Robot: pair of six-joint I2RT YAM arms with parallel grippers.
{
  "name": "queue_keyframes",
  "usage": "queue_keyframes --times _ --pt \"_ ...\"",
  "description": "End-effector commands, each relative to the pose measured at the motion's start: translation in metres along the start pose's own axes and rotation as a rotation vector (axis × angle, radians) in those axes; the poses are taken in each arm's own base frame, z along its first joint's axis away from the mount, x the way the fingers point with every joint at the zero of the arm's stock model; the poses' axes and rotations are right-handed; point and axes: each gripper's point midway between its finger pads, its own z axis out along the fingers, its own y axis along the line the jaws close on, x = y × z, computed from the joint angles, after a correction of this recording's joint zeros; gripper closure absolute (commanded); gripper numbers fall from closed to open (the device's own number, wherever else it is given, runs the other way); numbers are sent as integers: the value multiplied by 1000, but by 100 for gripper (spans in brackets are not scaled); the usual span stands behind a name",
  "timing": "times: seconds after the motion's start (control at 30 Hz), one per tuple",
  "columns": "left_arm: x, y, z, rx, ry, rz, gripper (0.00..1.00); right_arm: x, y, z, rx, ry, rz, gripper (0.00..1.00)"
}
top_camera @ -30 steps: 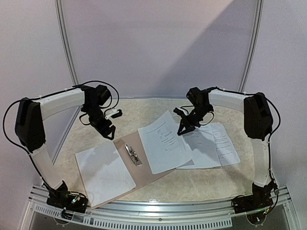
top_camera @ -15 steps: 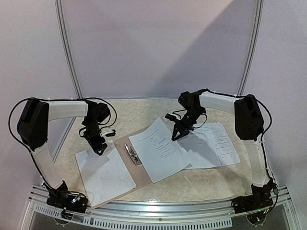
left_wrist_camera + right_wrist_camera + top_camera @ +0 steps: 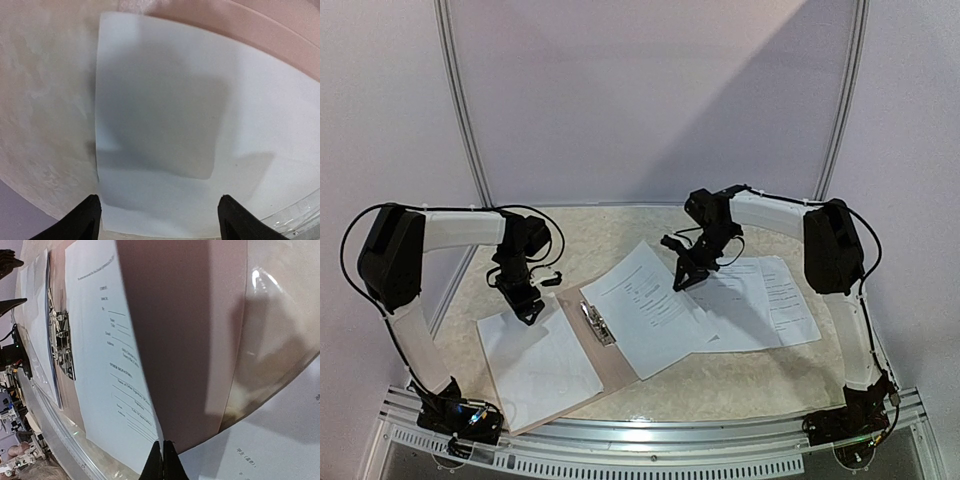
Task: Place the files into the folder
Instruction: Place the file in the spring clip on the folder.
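Note:
The tan folder (image 3: 620,366) lies open near the table's front, its metal clip (image 3: 597,323) at the spine. A blank white sheet (image 3: 535,360) covers its left half. My left gripper (image 3: 525,300) hovers open over that sheet's (image 3: 200,125) far corner, one fingertip (image 3: 86,220) at the paper's edge, nothing between the jaws. My right gripper (image 3: 685,278) is shut on the edge of a printed file (image 3: 650,310), which is lifted on that side and slopes down onto the folder's right half (image 3: 175,315). In the right wrist view the file (image 3: 110,365) runs from the gripper (image 3: 162,460) toward the clip (image 3: 60,340).
Two more printed sheets (image 3: 765,300) lie overlapping on the table right of the folder, just beyond the right gripper. A metal rail (image 3: 650,440) runs along the front edge, and pale walls close in the back and sides.
My right gripper has drawn the printed file leftward, further over the folder. My left gripper dropped down toward the blank sheet's corner and has held still since.

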Motion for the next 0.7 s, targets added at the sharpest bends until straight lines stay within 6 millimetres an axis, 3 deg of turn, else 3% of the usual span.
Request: queue_keyframes --times 0.0,0.2,0.53,0.67 --pt "-1 0 5 14 -5 -1 18 -2 -19 -15 122 -11 28 100" --pt "-2 0 4 15 -9 1 18 4 3 -43 109 -30 -44 100" --pt "-1 -1 4 20 -9 3 18 3 69 -64 -124 -145 -230 100" --pt "-1 -1 3 20 -8 4 18 5 81 -64 -174 -162 -248 100"
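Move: The right hand holds the file by its right-hand edge; the spring clip on the folder lies about 18 cm to its left, 4 cm back and 6 cm below. The paper stack on the folder's left leaf is some 12 cm left of the clip and 10 cm nearer the base. Loose files lie about 16 cm to the right hand's right, level with it. From the left hand the clip is roughly 14 cm right, 3 cm ahead. Still pinching the file, the right hand shifts 2 cm right, then raises the held edge about 8 cm. ##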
